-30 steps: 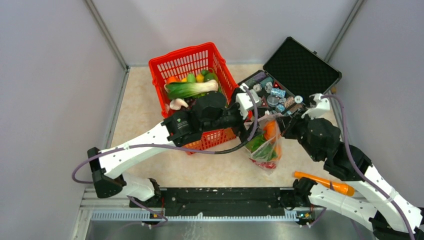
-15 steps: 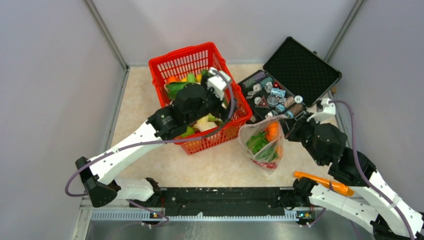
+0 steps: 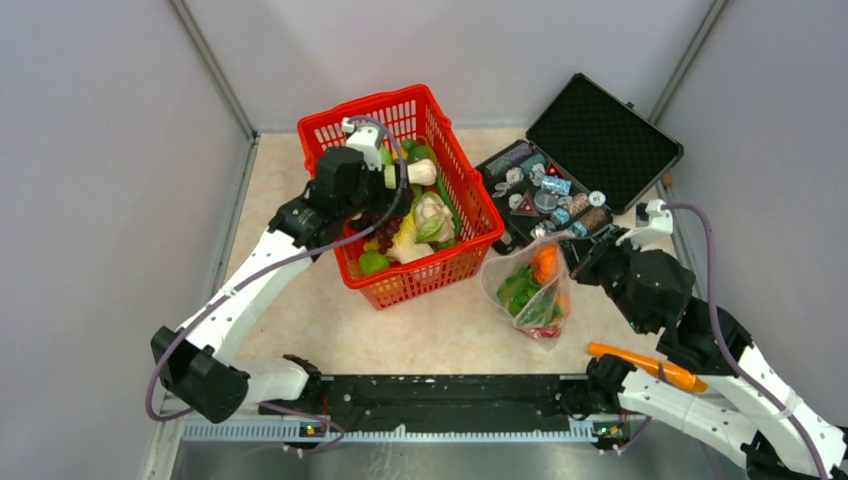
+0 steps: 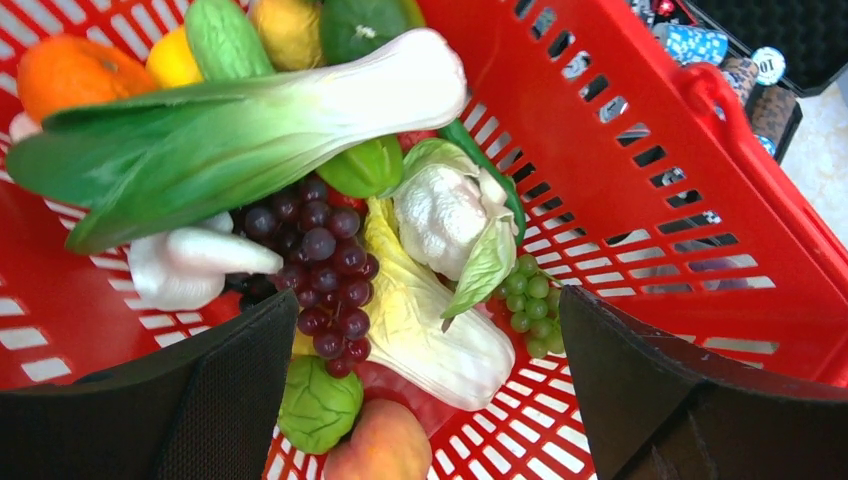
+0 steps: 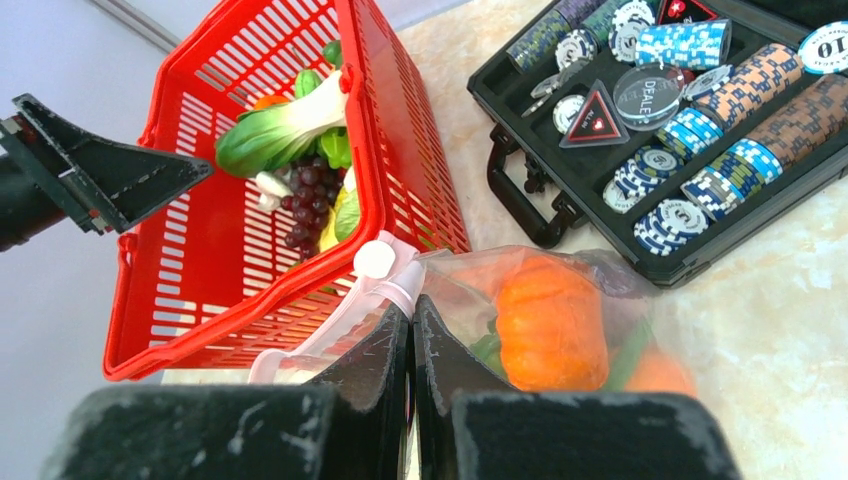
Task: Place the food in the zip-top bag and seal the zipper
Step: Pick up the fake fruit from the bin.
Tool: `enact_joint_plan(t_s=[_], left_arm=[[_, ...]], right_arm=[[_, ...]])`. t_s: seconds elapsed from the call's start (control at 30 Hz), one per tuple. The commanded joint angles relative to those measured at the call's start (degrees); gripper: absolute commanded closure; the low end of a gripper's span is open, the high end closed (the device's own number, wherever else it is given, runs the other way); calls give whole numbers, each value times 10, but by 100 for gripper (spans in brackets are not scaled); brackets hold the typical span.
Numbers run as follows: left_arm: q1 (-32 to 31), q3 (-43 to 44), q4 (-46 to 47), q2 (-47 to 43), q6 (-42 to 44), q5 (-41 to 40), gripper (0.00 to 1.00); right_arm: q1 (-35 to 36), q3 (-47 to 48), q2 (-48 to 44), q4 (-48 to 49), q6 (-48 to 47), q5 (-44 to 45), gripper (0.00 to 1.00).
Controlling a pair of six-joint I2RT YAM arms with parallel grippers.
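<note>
The clear zip-top bag [image 3: 530, 295] stands right of the red basket, mouth up. An orange pumpkin [image 5: 548, 325] and green leaves [image 3: 517, 290] lie inside it. My right gripper [image 5: 411, 312] is shut on the bag's mouth edge, where the pale zipper [image 5: 330, 322] and its white slider [image 5: 375, 260] show. My left gripper [image 4: 428, 300] hangs open above the basket [image 3: 460, 185], with nothing between its fingers. More food lies below it: bok choy [image 4: 230, 130], purple grapes [image 4: 325, 260], a white bulb [image 4: 440, 205], green grapes [image 4: 530, 300] and a peach [image 4: 385, 445].
An open black case [image 3: 603, 125] of poker chips [image 5: 690, 170] lies behind the bag, close to my right wrist. A toy carrot [image 3: 650, 367] rests by the right arm's base. Grey walls close in the left, back and right sides.
My left arm has swung away from the bag's mouth, to the left and back, and now hovers over the basket. The right gripper has kept hold of the bag.
</note>
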Motion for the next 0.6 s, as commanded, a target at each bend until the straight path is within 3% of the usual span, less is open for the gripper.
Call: enact_joint_plan(t_s=[0.0,0.17,0.33,0.57], left_arm=[[26,3,-29,23,-49,33,1],[32,58,-160,85,104,159,1],[33,146,-316,171,156,130,2],[33,139,-335,210,198,132,3]], right_arm=[[-3,-2,-2,43,11,0,100],[-2,-1,-3,42,11,1,100],[-2,-4,-4,45,11,0,100],[-2,-4,-7,44,11,-1,100]])
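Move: The fake peach on the bin floor lies about 19 cm below the open left hand, some 3 cm back and 1 cm to its left. The little green cabbage is 4 cm farther out than the peach and 3 cm left of it; the red grapes lie 8 cm straight out beyond the peach, and the pale napa cabbage 5 cm out and 5 cm right of it. From the right hand, the peach is roughly 10 cm ahead, 29 cm left and 22 cm below. The peach in the bin's near corner is what the left hand drops towards: it sinks about 11 cm into the bin, drawing back some 3 cm, while the wrist tips down by some 30 degrees and turns clockwise until the fingers point steeply at the bin floor. The fingers stay wide open and stop above the peach, without touching it yet. ##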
